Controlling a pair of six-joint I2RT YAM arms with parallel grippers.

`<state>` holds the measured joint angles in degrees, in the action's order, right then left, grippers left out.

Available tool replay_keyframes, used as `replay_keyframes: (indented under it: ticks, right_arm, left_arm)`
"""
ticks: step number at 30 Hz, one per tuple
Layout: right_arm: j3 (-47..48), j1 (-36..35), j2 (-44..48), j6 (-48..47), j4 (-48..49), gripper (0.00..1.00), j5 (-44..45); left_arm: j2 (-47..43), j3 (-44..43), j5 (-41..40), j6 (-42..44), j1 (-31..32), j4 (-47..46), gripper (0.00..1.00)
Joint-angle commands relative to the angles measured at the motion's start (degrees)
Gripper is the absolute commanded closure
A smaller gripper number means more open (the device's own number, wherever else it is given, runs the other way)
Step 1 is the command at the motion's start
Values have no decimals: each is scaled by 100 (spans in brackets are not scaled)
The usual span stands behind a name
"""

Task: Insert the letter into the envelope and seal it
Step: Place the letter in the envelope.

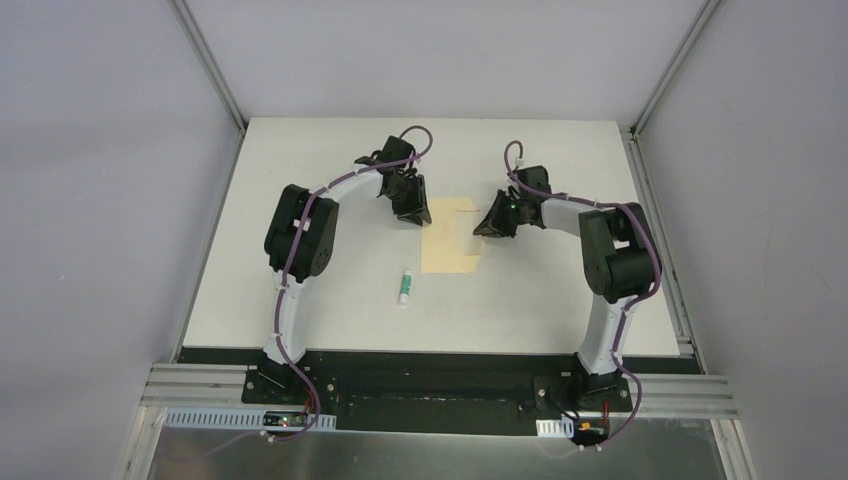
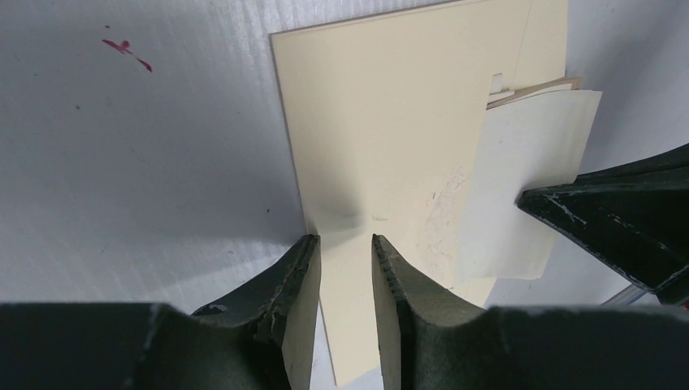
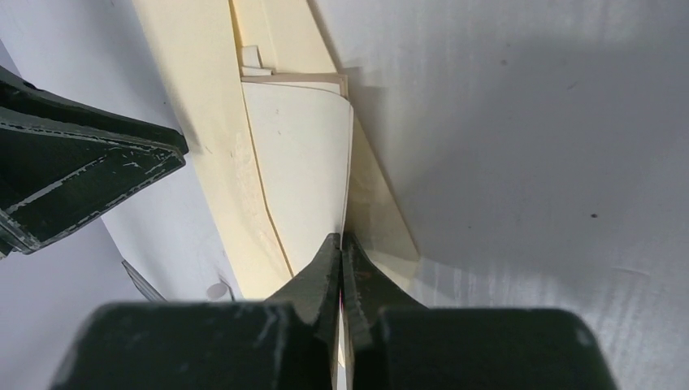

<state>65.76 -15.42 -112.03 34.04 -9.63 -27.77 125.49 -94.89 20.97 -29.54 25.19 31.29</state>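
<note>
The yellow-tan envelope lies flat mid-table between the two arms. In the left wrist view the envelope fills the middle, and a narrow pointed part of it runs under my left gripper, whose jaws stand apart either side of it without pinching it. The paler letter lies curved on the envelope's right side, its far end tucked under a tan edge. My right gripper is shut on the near edge of the letter, with the envelope beside it.
A small white-green tube lies on the table in front of the envelope's left side. The two grippers face each other closely across the envelope. Grey walls and aluminium rails bound the white table.
</note>
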Motion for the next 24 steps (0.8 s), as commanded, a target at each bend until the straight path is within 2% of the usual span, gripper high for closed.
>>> replay_keyframes:
  ticks: [1, 12, 17, 20, 24]
  right_arm:
    - [218, -155, 175, 18, 221, 100, -75]
    - [579, -434, -80, 88, 153, 99, 8]
    - [625, -438, 109, -112, -284, 77, 408]
    - [702, -434, 224, -247, -642, 68, 694]
    - [759, -431, 353, -355, -964, 61, 962]
  left_arm:
    - [15, -110, 86, -107, 73, -236, 70]
    - [19, -161, 157, -184, 91, -298, 71]
    - [15, -154, 74, -175, 83, -240, 72]
    - [10, -114, 38, -175, 67, -237, 72]
    - [-30, -57, 47, -175, 54, -281, 72]
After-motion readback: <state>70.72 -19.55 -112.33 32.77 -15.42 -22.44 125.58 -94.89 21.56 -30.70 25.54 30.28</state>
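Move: The right fingers already pinch the outer edge of the folded letter, whose middle lies about 2 cm left and level fore and aft. The envelope pocket it is going into has its middle roughly 7 cm left and 1 cm lower. The glue stick is some 14 cm left and 13 cm back. For the left hand, half-open at the envelope's left edge, the pocket's middle is about 2 cm right and 3 cm back; the letter is 8 cm right and 3 cm back. Still pinching the letter's outer edge, the right hand pushes it leftward into the envelope about 3 cm, rising nearly 2 cm over the latter part. Its fingers then open and let go, and the hand eases back right about 1.5 cm while sinking 1 cm, ending with the open tips astride the letter's edge. The left hand stays near the envelope's left edge, fingers part open. ##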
